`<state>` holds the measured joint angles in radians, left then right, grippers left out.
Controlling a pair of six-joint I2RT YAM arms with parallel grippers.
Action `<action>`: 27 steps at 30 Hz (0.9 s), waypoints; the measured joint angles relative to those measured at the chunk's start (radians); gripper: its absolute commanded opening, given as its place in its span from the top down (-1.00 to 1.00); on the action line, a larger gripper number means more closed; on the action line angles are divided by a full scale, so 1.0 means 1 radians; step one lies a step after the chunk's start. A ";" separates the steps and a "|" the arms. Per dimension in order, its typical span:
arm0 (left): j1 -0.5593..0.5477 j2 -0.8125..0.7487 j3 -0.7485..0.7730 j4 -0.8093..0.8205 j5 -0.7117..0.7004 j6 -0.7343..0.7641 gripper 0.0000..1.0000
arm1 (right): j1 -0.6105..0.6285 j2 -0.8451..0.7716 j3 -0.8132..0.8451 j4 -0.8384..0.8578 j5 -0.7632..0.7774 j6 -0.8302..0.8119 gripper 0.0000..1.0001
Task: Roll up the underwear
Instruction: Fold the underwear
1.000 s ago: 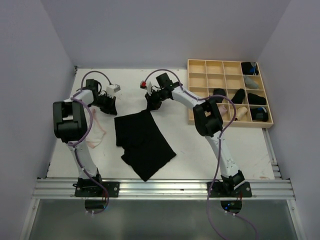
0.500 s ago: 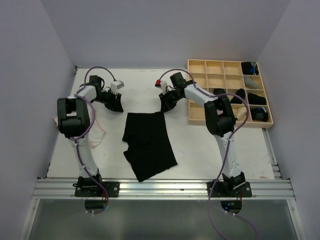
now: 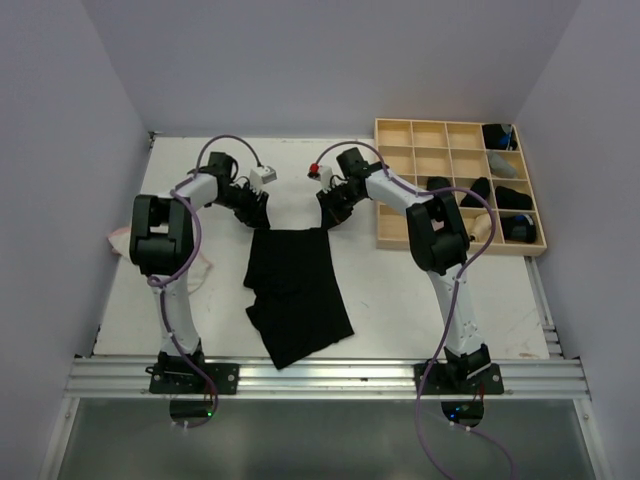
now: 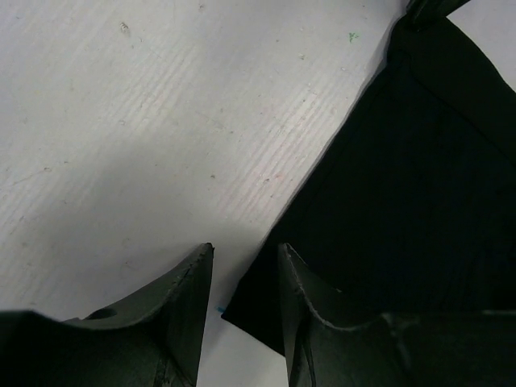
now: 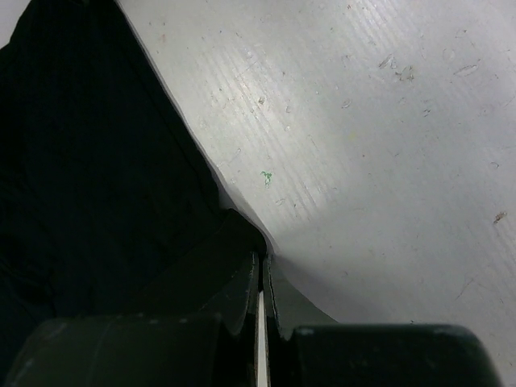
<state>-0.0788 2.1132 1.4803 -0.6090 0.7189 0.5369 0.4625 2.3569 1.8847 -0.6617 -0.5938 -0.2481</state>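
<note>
A black underwear (image 3: pixel 295 290) lies spread flat in the middle of the table. My right gripper (image 3: pixel 330 218) is shut on its far right corner; in the right wrist view the gripper (image 5: pixel 263 260) pinches the cloth's edge, with the black underwear (image 5: pixel 97 161) stretching to the left. My left gripper (image 3: pixel 258 214) is down at the far left corner and open. In the left wrist view the corner of the black underwear (image 4: pixel 403 177) lies between the parted fingers (image 4: pixel 187 306), and the gripper (image 4: pixel 244 260) holds nothing.
A whitish underwear with pink edging (image 3: pixel 196 266) lies crumpled beside the left arm. The pale wooden grid tray (image 3: pixel 400 135) stands at the back right, with several dark rolls (image 3: pixel 437 185) in its cells. Grey walls close in the table on three sides.
The right gripper pulled the underwear's far corner to the right, turning the cloth. The left gripper travelled right to the cloth's far left corner.
</note>
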 measured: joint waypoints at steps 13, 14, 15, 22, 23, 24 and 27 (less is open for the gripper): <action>0.020 -0.075 -0.112 0.003 -0.021 0.053 0.38 | 0.000 0.000 0.000 0.000 0.002 0.003 1.00; 0.020 -0.077 -0.116 0.003 -0.021 0.059 0.44 | 0.000 0.000 0.000 0.000 0.002 0.004 1.00; 0.020 -0.077 -0.119 0.002 -0.022 0.061 0.62 | 0.000 0.000 0.000 0.000 0.002 0.005 1.00; 0.021 -0.077 -0.124 0.012 -0.034 0.035 1.00 | -0.001 0.000 0.000 0.001 0.002 0.010 1.00; 0.021 -0.077 -0.124 0.015 -0.037 0.024 1.00 | -0.001 0.000 0.001 0.000 0.003 0.011 1.00; 0.022 -0.077 -0.124 0.017 -0.038 0.019 1.00 | -0.002 0.000 0.003 0.000 0.006 0.013 1.00; 0.024 -0.077 -0.111 0.029 -0.062 -0.005 1.00 | -0.009 0.009 0.034 0.001 0.019 0.029 1.00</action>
<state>-0.0544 2.0361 1.3693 -0.5797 0.6571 0.5320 0.4538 2.3657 1.9186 -0.6609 -0.5743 -0.2195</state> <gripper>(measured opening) 0.013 0.019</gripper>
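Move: The underwear's far left corner, flat on the table, is roughly 2 cm back and 2 cm left of the open left hand and 1 cm lower; its far right corner is some 17 cm to that hand's right, about level fore and aft. The underwear's middle lies about 16 cm back and 9 cm right. The right hand already pinches the far right corner at its fingertips, with the far left corner about 18 cm to its left and 1 cm back. The underwear's loose far left corner is pinched by the left hand, which draws back about 2.5 cm and slightly left, sinks a touch and shuts its half-open fingers on it. The right hand stays put, keeping its grip on the far right corner; at the very end both hands, fingers shut, start forward together, about 1 cm. ##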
